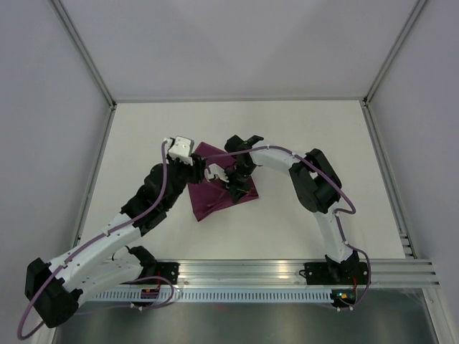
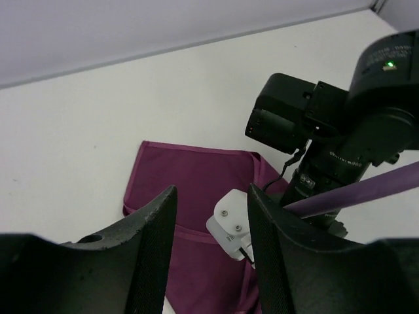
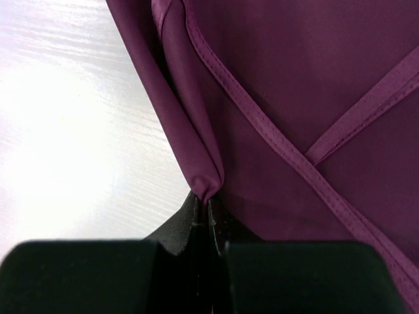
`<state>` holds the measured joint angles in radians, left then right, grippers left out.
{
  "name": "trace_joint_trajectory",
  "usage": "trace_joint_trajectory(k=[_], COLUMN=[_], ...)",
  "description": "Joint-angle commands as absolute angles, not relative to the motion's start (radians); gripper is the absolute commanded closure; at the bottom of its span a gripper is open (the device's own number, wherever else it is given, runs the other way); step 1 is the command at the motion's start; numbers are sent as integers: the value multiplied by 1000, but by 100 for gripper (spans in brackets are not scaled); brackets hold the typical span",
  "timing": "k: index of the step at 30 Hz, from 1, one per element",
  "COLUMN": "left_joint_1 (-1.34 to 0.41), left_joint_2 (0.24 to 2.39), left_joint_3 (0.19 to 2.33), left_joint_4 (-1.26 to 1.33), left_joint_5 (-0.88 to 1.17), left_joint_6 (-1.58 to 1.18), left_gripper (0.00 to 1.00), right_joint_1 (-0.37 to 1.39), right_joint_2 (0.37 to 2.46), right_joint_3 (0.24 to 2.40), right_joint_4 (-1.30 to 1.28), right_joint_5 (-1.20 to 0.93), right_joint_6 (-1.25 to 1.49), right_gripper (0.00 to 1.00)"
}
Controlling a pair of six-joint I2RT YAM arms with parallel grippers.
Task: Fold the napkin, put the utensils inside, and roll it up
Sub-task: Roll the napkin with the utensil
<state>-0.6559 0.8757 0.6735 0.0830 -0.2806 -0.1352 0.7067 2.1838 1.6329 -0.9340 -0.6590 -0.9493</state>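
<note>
The dark magenta napkin lies partly folded on the white table; its hemmed edges cross in the right wrist view. My right gripper is shut on a pinched fold of the napkin, and the cloth bunches at its closed tips. My left gripper is open and empty high above the napkin's left part; its black fingers frame the cloth, and the gripper's centre is close beside the right gripper's white finger mount. No utensils are in view.
The right arm's black wrist and purple cable crowd the left gripper's right side. Grey enclosure walls and metal posts border the table. An aluminium rail runs along the near edge.
</note>
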Motion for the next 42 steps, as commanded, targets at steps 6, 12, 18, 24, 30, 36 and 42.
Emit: trace_joint_trajectory(k=[6,12,18,24,30,36,42], left_joint_1=[-926,-946,-956,-1045,-1089,-1134,-1177], left_joint_2=[897,695,698,842,992,1152,1262], left_joint_3=[600,457,433,448,491,518,511], left_joint_4=[279,494,481,440,327,249,252], left_joint_5=[-540,-597,-453,-397,-357,-304,-305], left_joint_6=[195,252,296,436,465,431,436], left_gripper=[49,34,30,24,27,27,26], right_joint_1=[695,681,680,672,655,653,643], right_joint_2=[2384,2434,2456,2496,2537,2556,2562], right_joint_3=[1819,1867,1876,1922,1974,1996,2002], right_joint_4=[-1206,-1250,-1239,-1272,-1304,-1307,-1313], right_joint_5=[-686,-713,-716,-726,-736,-730,-729], right_joint_6=[-1002,-1002,-989,-974,-954,-930,-923], right_gripper=[99,100,100,99,100,100,99])
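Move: The napkin's near edge, where the right hand already pinches it, lies about 10 cm right of the left hand, 5 cm back and some 24 cm below; for the right hand it is right at the fingertips. From that pinch the napkin's right corner is roughly 7 cm to the right and 3 cm farther out, and its near-left corner some 10 cm left and 5 cm nearer the base. The right fingers keep their pinch on the napkin's near edge, dragging it about 2 cm back while the wrist tilts some 25 degrees, swinging the fingertips towards the base. Meanwhile the left hand first draws back about 5 cm, then sinks and sweeps right towards that edge beside the right gripper, ending about 16 cm lower and 11 cm farther right, rolling and turning clockwise to point forward-right and down, its fingers opening wider. ##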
